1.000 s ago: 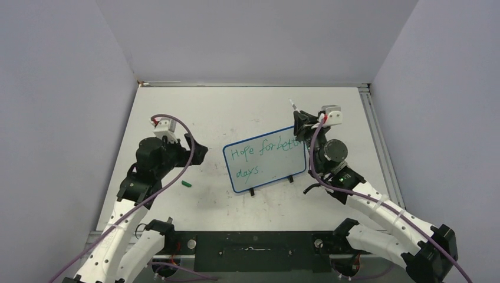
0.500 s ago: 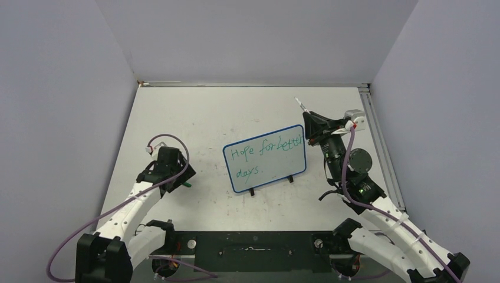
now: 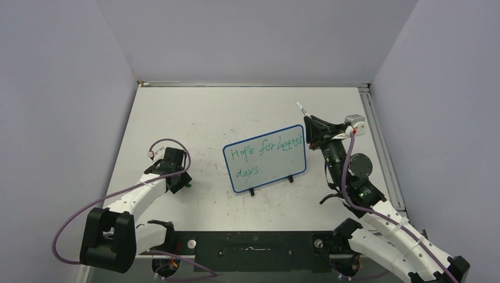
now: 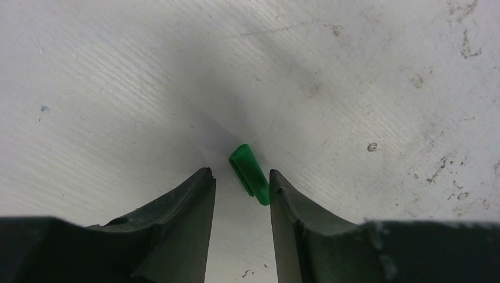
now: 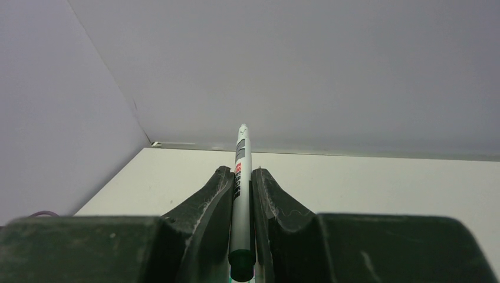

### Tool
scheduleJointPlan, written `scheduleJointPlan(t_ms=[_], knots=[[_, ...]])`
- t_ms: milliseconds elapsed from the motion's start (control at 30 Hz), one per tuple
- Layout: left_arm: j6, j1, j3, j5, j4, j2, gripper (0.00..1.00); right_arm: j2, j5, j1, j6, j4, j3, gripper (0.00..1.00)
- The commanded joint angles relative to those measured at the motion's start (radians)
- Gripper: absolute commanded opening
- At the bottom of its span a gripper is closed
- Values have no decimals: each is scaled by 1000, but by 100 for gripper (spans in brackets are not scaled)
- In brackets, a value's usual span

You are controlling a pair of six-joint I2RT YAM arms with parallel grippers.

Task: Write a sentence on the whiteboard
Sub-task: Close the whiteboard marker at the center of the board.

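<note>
The whiteboard [image 3: 284, 163], blue-framed on two black feet, stands mid-table with the sentence [image 3: 265, 149] in green handwriting, "Hope for better days." In the left wrist view my left gripper [image 4: 240, 171] is down at the table, open, straddling a small green marker cap [image 4: 250, 174]. The cap touches the right finger only. From above, that gripper [image 3: 181, 181] sits left of the board with the cap [image 3: 188, 184] at its tip. My right gripper [image 3: 311, 127] hovers by the board's right end, shut on a grey-white marker [image 5: 242, 158] pointing toward the back wall.
Grey walls close the table on three sides. A metal rail [image 3: 377, 141] runs along the right edge. Purple cables loop off both arms. The table [image 3: 206, 112] is scuffed and stained behind the board.
My left arm has dropped from above the table down onto the green cap, its jaws narrowing around it. The right gripper swung right, off the board's edge, still holding the marker.
</note>
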Motion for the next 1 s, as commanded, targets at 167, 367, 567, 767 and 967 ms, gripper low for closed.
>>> scheduleJointPlan(t_ms=[167,367,567,767,967], knots=[[-27,5,-15,-28,97,42,28,-21,6,-2,-16,43,-4,6],[-4,5,-7,-27,95,58,10,-28,13,-2,-22,52,-13,6],[-12,5,-8,-6,78,-12,0,-38,-81,-2,-24,67,-22,5],[-141,5,-38,91,121,-276,0,-41,-334,5,14,160,-68,5],[-289,6,2,184,111,-410,0,43,-413,118,49,193,-68,5]])
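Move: The green marker cap lies almost between the open left fingertips, about 1 cm ahead and 1 cm below the left hand. The whiteboard's middle is some 32 cm to that hand's right and 13 cm farther out, at about the same low level. From the raised right hand, which already holds the open marker, the whiteboard's middle is about 9 cm ahead, 7 cm left and 35 cm down; the cap is roughly 38 cm left, 3 cm back and 35 cm below. Ease the left gripper about 1 cm forward along the table, shut its fingers on the green cap, then lift quickly some 8 cm, drifting forward and right while tipping the fingers outward and to the right. Keep the marker gripped in the right hand; late on, swing that hand some 5 cm left and 4 cm back, turning it about 20 degrees counter-clockwise. ##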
